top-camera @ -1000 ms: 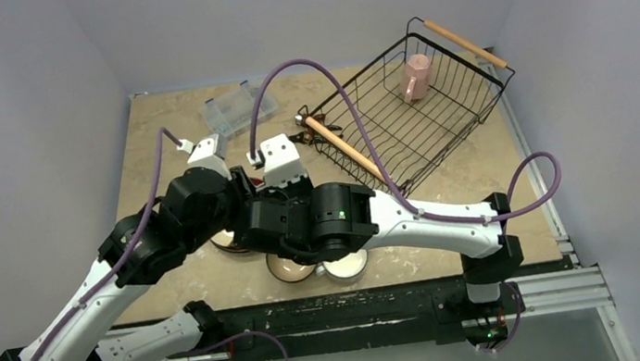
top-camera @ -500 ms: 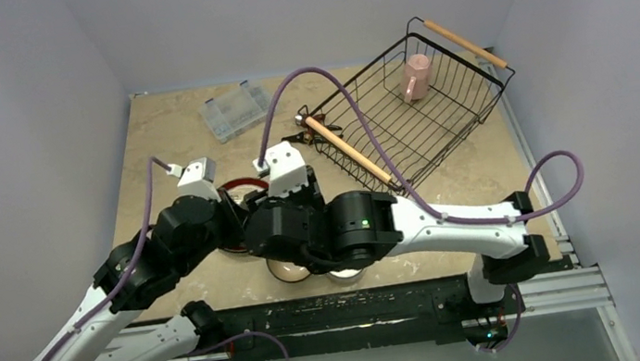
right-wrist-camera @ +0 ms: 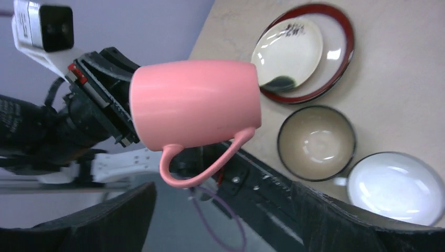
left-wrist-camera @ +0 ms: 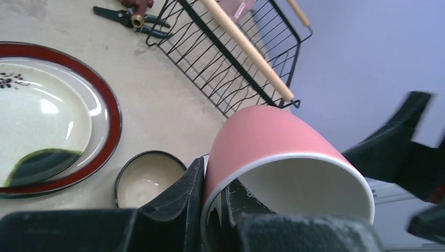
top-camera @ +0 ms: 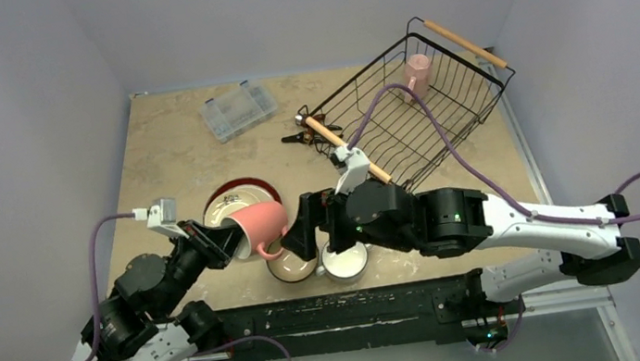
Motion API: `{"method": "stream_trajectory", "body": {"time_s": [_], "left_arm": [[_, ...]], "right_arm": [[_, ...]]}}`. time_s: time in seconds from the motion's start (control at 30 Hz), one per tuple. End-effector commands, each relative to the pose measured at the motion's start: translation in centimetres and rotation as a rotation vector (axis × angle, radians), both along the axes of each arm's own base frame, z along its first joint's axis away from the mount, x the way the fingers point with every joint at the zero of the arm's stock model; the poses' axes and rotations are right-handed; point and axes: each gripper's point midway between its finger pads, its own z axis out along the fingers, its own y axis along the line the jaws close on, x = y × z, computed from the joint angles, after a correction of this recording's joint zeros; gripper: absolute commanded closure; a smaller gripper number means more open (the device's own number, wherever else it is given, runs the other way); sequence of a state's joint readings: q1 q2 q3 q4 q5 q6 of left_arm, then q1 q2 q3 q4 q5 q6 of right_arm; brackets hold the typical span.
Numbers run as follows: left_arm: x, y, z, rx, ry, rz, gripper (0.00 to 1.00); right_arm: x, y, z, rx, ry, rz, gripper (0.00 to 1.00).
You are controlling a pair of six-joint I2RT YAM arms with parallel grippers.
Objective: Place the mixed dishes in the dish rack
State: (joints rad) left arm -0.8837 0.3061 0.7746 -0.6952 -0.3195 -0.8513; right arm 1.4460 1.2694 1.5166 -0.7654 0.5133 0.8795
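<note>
My left gripper [top-camera: 223, 242] is shut on the rim of a pink mug [top-camera: 259, 228], one finger [left-wrist-camera: 181, 202] outside the wall and one inside. The mug [left-wrist-camera: 273, 142] hangs on its side above the table. My right gripper [top-camera: 297, 232] stands open just right of it; in the right wrist view the mug [right-wrist-camera: 194, 105] is apart from both fingers [right-wrist-camera: 105, 220], handle down. A second pink mug [top-camera: 417, 76] stands in the dish rack [top-camera: 411, 117]. A cream plate [top-camera: 225, 210] lies on the red-rimmed plate [top-camera: 243, 191]. The cream bowl [top-camera: 292, 266] and white cup [top-camera: 346, 263] sit near the front edge.
A clear compartment box [top-camera: 239, 110] lies at the back left. A small hand tool [top-camera: 299, 134] rests by the rack's near wooden handle [top-camera: 344, 145]. The right arm's purple cable [top-camera: 425, 120] loops over the rack.
My right gripper has let go of the pink mug, opened wide and moved toward the near edge. My left gripper has shut on the mug's rim and pulled it toward the near left.
</note>
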Motion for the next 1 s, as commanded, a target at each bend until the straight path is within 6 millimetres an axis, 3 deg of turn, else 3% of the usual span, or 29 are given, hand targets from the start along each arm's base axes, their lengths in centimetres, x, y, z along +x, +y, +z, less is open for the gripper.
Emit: {"method": "stream_trajectory", "body": {"time_s": [0.0, 0.17, 0.3, 0.47, 0.57, 0.97], "left_arm": [[0.0, -0.4, 7.3, -0.350, -0.258, -0.009, 1.00], [-0.5, -0.2, 8.1, -0.443, -0.313, -0.024, 1.00], [-0.9, -0.7, 9.2, -0.476, -0.372, -0.064, 1.00], [-1.3, -1.4, 10.7, -0.564, -0.430, -0.108, 1.00], [-1.4, -1.7, 11.0, -0.612, -0.443, -0.124, 1.00], [-2.0, -1.8, 10.9, -0.619, -0.453, -0.151, 1.00]], "right_arm": [[-3.6, 3.0, 5.2, 0.573, 0.335, 0.253, 0.03], [-2.8, 1.8, 6.5, 0.761, 0.437, 0.243, 0.01], [-3.8, 3.6, 6.2, 0.871, 0.606, 0.322, 0.04], [-5.3, 6.6, 5.3, 0.921, 0.763, 0.461, 0.29], [-5.3, 7.1, 4.8, 0.942, 0.790, 0.483, 0.32], [-2.1, 3.7, 4.6, 0.990, 0.687, 0.271, 0.35]]}}
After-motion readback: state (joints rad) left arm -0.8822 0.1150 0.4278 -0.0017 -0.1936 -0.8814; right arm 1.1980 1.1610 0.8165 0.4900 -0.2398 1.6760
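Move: The pink mug hangs from the left gripper, pinched by its rim, with its handle facing back: its middle is about 6 cm left of the right hand, 4 cm ahead and roughly level. The bowl is some 3 cm ahead, 3 cm left and 20 cm below the right hand; the white cup is 2 cm ahead, 8 cm right, equally low. From the left hand, the mug's middle is 5 cm right, 2 cm ahead; the plates are 9 cm ahead, straight below that. The wide-open right hand dips about 2 cm, then swings some 8 cm left and a few cm back while its wrist turns about 70 degrees until the fingers point left across the table, one above and one below the mug's handle; the gap narrows to about two thirds, and the hand eases some 3 cm back to the right, rising a little. The left hand keeps its pinch on the rim and brings the mug about 5 cm up and 3 cm right, tipping up some 30 degrees so that the mug's base end rises towards the right gripper; whether the right fingers touch the handle can't be seen. ##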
